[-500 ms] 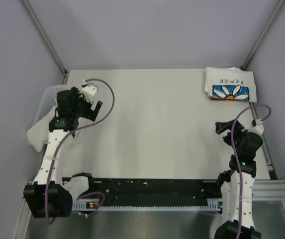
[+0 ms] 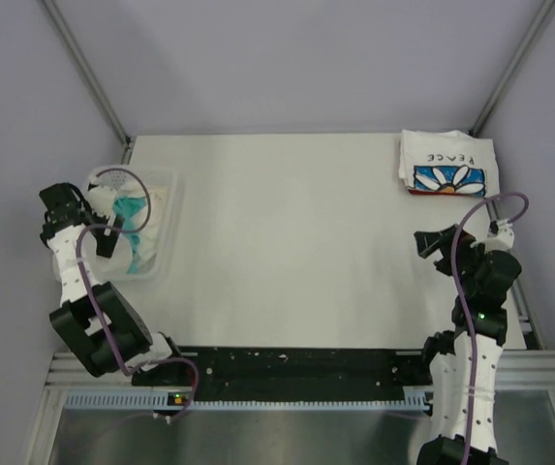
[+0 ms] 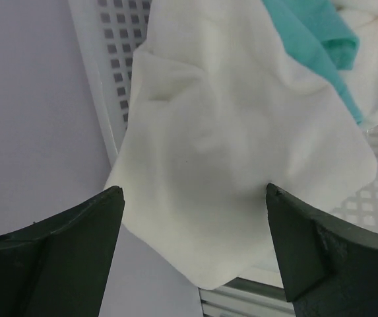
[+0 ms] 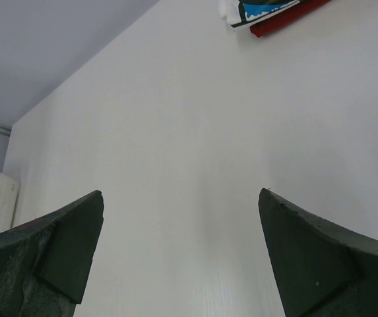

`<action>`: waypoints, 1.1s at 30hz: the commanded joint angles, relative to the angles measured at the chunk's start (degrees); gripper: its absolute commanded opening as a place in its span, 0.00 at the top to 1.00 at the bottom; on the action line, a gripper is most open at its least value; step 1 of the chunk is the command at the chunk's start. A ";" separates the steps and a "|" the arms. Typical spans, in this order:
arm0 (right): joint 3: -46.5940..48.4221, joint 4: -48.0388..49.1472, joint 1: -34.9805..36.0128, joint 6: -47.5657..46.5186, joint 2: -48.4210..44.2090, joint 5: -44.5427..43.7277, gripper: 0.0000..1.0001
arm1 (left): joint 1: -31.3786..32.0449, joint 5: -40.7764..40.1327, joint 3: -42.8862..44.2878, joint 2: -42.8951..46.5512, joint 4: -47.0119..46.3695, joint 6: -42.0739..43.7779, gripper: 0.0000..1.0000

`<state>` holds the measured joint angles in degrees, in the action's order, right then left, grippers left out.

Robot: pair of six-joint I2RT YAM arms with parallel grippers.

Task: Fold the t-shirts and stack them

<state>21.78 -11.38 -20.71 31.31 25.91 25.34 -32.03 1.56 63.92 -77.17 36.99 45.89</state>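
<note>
A folded white t-shirt with a blue daisy "PEACE" print [image 2: 448,163] lies at the table's back right corner, with a red edge showing under it [image 4: 282,18]. A white mesh basket [image 2: 166,254] at the left edge holds a crumpled white t-shirt [image 3: 241,145] and a teal-green one [image 3: 314,39]. My left gripper [image 2: 103,229] hangs open over the basket. In its wrist view the white cloth lies just beyond the spread fingers [image 3: 63,257], with nothing held. My right gripper [image 2: 431,250] is open above bare table at the right, well in front of the folded shirt.
The basket's wall [image 3: 106,66] runs along the table's left edge beside the lilac side wall. A black rail [image 2: 287,366] spans the near edge between the arm bases. Metal frame posts [image 2: 88,70] rise at both back corners.
My left arm has swung from the table's left part out to the far left, over the basket, which now shows with its shirts. The right arm has barely shifted.
</note>
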 commanded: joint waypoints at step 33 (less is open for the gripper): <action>9.50 -1.98 0.58 3.67 -0.69 7.52 0.02 | 3.36 64.16 30.47 24.35 6.10 -14.12 1.00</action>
<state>26.76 -14.98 -20.71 33.39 25.82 29.47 -31.29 46.41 90.13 -50.76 48.47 44.99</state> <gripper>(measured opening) 0.980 0.012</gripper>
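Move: The white shirt with the teal part lies heaped in the plastic basket just below the open left hand, its middle about 3 cm ahead, 5 cm to the right and 6 cm down. The basket's own middle is some 4 cm ahead, 7 cm right and 9 cm below that hand. From the right hand the shirt is far off, roughly 88 cm to the left, 5 cm farther out and about 7 cm lower. The shirt's near white part gets pinched: the left hand sinks some 3 cm and draws back a little while its fingers shut on the cloth. Then it pulls the cloth up out of the basket by about 30 cm, speeding up and swinging right towards the open table, the wrist tipping its fingers upward and turning clockwise. The right hand, still open and empty, rises slightly late on. ##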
